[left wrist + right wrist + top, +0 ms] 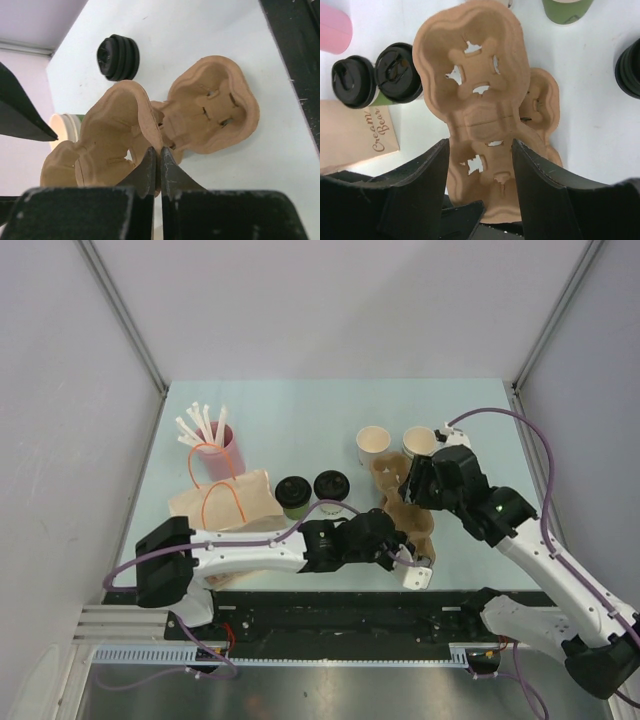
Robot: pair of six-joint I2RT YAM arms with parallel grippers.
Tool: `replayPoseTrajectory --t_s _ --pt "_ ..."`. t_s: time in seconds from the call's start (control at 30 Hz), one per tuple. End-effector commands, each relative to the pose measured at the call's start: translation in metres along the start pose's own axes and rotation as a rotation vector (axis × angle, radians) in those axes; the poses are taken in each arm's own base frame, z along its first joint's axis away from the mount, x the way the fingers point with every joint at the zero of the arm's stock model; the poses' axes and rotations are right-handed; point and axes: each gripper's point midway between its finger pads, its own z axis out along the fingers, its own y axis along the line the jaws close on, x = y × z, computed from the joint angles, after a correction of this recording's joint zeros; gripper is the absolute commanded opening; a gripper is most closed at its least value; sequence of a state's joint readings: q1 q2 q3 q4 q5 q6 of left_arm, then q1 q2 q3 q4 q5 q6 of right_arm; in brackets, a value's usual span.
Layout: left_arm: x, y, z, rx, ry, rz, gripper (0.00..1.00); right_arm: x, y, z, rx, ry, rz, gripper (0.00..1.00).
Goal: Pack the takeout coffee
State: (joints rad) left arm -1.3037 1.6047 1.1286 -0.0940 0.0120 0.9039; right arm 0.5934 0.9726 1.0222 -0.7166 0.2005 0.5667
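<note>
The takeout coffee stands at table centre: a dark green cup [293, 494] and a white cup [331, 487], both with black lids, both showing in the right wrist view. Neither gripper touches them. My left gripper [403, 543] [160, 150] is shut on the rim of a brown pulp tray [112, 132] [470, 75], which is raised off a second tray [215, 112] [542, 105] lying flat. My right gripper [413, 490] [480, 150] hangs open over the raised tray, its fingers [427, 185] on either side of the narrow middle.
A tan paper bag [225, 502] [350, 135] with orange handles lies left of the cups, and a pink cup of straws [215, 445] stands behind it. Lidless white [373, 445] and green [420, 443] cups stand behind the trays. A stack of black lids [118, 56] [627, 67] sits nearby.
</note>
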Motion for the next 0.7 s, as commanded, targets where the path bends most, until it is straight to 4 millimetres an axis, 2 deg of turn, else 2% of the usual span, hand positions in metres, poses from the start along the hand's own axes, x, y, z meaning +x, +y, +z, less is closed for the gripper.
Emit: replayPoseTrajectory --t_s 0.0,0.03,0.07,0.1,0.13,0.17,0.2,0.23,0.27,0.3,0.33,0.37,0.4,0.43,0.47,0.53,0.6,0.67 --pt "-0.005 0.035 -0.032 -0.142 0.053 0.09 0.0 -0.023 0.02 -0.031 -0.122 -0.075 -0.169 0.58" --pt "-0.004 0.035 -0.034 -0.137 0.063 0.1 0.0 -0.035 0.032 -0.045 -0.198 -0.137 -0.212 0.59" --pt "0.004 0.03 -0.037 -0.098 0.094 0.09 0.0 -0.037 0.04 -0.055 -0.265 -0.159 -0.265 0.62" --pt "-0.006 0.033 -0.039 -0.074 0.058 0.073 0.0 -0.044 0.04 -0.062 -0.277 -0.208 -0.343 0.66" --pt "-0.006 0.031 -0.04 -0.047 0.056 0.042 0.0 -0.057 0.041 -0.075 -0.292 -0.282 -0.359 0.7" --pt "-0.002 0.024 -0.044 0.007 0.067 0.028 0.0 -0.063 0.043 -0.081 -0.31 -0.315 -0.401 0.75" --pt "-0.008 0.028 -0.048 0.011 0.053 0.019 0.01 -0.068 0.045 -0.086 -0.328 -0.347 -0.491 0.77" --pt "-0.017 0.023 -0.048 0.051 0.009 0.008 0.0 -0.07 0.049 -0.09 -0.36 -0.359 -0.551 0.8" --pt "-0.017 0.017 -0.051 0.089 0.01 0.001 0.0 -0.06 0.066 -0.098 -0.49 -0.335 -0.629 0.85" --pt "-0.025 0.022 -0.055 0.092 -0.008 -0.003 0.01 -0.057 0.069 -0.099 -0.531 -0.321 -0.677 0.86" --pt "-0.031 0.02 -0.056 0.117 -0.031 -0.005 0.0 -0.052 0.067 -0.096 -0.543 -0.291 -0.732 0.87" --pt "-0.031 0.015 -0.06 0.148 -0.025 -0.012 0.0 -0.056 0.068 -0.091 -0.561 -0.256 -0.743 0.87" --pt "-0.039 0.02 -0.065 0.153 -0.047 -0.015 0.01 -0.047 0.062 -0.088 -0.563 -0.186 -0.758 0.86" --pt "-0.042 0.016 -0.067 0.189 -0.071 -0.017 0.0 -0.041 0.069 -0.093 -0.645 -0.15 -0.787 0.86" --pt "-0.041 0.011 -0.071 0.218 -0.065 -0.021 0.01 -0.041 0.066 -0.088 -0.673 -0.111 -0.777 0.85" --pt "-0.04 0.005 -0.077 0.252 -0.068 -0.004 0.01 -0.04 0.078 -0.107 -0.796 -0.102 -0.785 0.85" --pt "-0.043 -0.002 -0.082 0.286 -0.086 0.006 0.01 -0.039 0.073 -0.11 -0.787 -0.088 -0.789 0.86" --pt "-0.041 -0.01 -0.089 0.324 -0.088 0.024 0.0 -0.039 0.06 -0.099 -0.706 -0.063 -0.803 0.86"
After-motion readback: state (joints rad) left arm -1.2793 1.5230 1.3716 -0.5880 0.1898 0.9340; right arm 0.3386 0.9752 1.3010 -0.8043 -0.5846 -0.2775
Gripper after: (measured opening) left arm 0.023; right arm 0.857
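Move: The upper cup carrier is already pinched by the left fingers at its near end, its middle some 10 cm ahead of them and about 1 cm lower. From the open right hand, that middle lies about 2 cm ahead, 1 cm left and 6 cm below. Also from the right hand, the second carrier rests on the table about 3 cm ahead, 4 cm right and 15 cm down; the nearer black-lidded cup stands about 9 cm ahead, 17 cm left and 14 cm down. The upper carrier stays pinched in the shut left fingers and is carried up about 5 cm, then also left and back some 3 cm, with a small roll. Above it the empty right hand climbs about 12 cm, opening wider and swinging counter-clockwise nearly 50 degrees, so its fingers point more to the left and less steeply down; it eases back slightly and starts to sink at the end. ##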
